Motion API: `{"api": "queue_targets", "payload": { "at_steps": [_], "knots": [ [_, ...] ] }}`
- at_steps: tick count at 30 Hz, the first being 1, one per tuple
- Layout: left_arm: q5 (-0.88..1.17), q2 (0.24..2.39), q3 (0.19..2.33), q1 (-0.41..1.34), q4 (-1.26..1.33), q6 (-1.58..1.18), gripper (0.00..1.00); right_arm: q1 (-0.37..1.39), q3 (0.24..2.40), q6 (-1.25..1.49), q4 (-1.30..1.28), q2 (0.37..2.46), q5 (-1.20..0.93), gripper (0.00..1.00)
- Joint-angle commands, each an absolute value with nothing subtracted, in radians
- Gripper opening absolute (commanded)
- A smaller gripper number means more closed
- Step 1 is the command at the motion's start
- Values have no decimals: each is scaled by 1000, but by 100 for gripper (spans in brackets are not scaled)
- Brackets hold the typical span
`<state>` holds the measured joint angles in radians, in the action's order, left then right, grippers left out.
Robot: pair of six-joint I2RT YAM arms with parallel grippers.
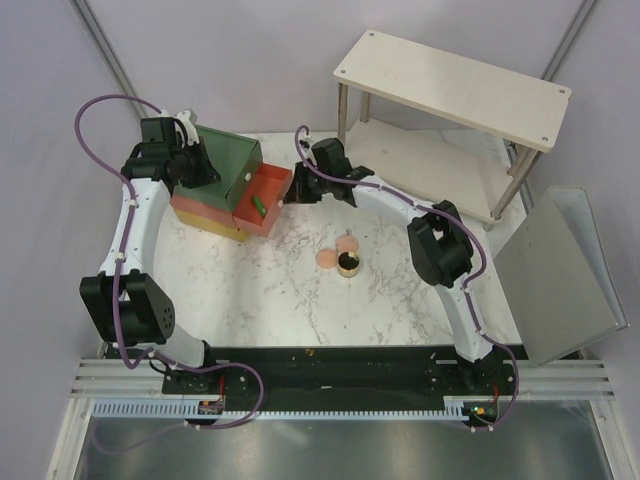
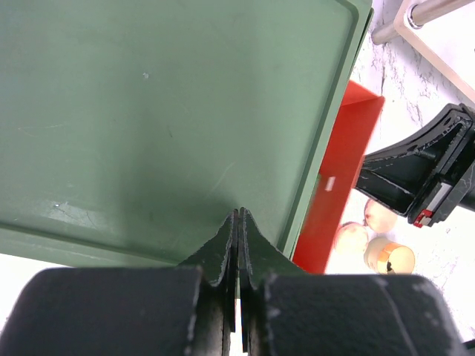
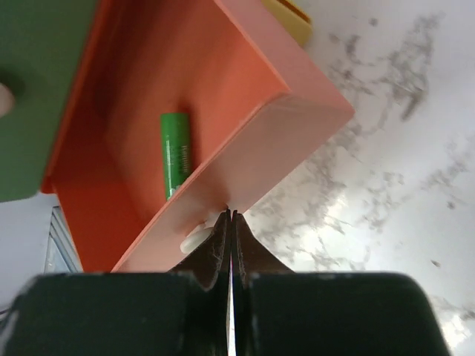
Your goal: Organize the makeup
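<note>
Two pink round discs (image 1: 347, 242) (image 1: 327, 259) and a round gold pot (image 1: 349, 264) lie together on the marble table; the left wrist view shows them too, the discs (image 2: 349, 237) beside the pot (image 2: 390, 256). A green stick-shaped item (image 3: 175, 152) lies inside the pulled-out orange drawer (image 1: 262, 192) of the drawer box (image 1: 225, 150). My right gripper (image 3: 231, 215) is shut, with its tips against the drawer's front panel next to a white knob (image 3: 194, 236). My left gripper (image 2: 238, 215) is shut and sits over the box's green top (image 2: 163, 119). The rest of the makeup is out of view.
A white two-level shelf (image 1: 450, 85) stands at the back right. A grey metal panel (image 1: 560, 280) leans at the table's right edge. The right arm (image 2: 430, 170) reaches across just right of the drawer. A yellow drawer corner (image 3: 293, 16) shows below the orange one.
</note>
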<state>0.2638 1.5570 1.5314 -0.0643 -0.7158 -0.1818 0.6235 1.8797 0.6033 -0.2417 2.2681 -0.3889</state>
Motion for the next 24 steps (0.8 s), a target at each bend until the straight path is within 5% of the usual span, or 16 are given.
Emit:
{"api": "queue_targets", "payload": {
  "at_steps": [1,12,24],
  "knots": [
    [249,1559,1505,-67,-756,-176,2,672,2012,632,-187,2328,-429,0],
    [262,1555,1499,-67,-769,-167,2,745,2216,693,-135,2467,-439,0],
    [262,1552,1494,-66,-778,-156,2,752,2212,749,-40,2493,-457,0]
  ]
}}
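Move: The open red drawer's front is at the right hand's shut fingertips, its middle level with them and about 1 cm to the left. Inside, the green tube lies roughly 6 cm left and 1 cm back; the cabinet's middle is some 16 cm left and 3 cm ahead. The gold cup stands about 16 cm right, 15 cm back and 9 cm lower. From the left hand, the drawer front is some 14 cm right, 4 cm back and 12 cm below. The red drawer is pushed shut into the cabinet: the right hand, fingers still closed and tips already against the front beside the white knob, drives about 10 cm left, drifting back and up by some 2 cm each and easing off at the end, while the wrist rolls roughly 10 degrees, its left side rising. The left hand stays put, shut fingertips resting on the green top. ##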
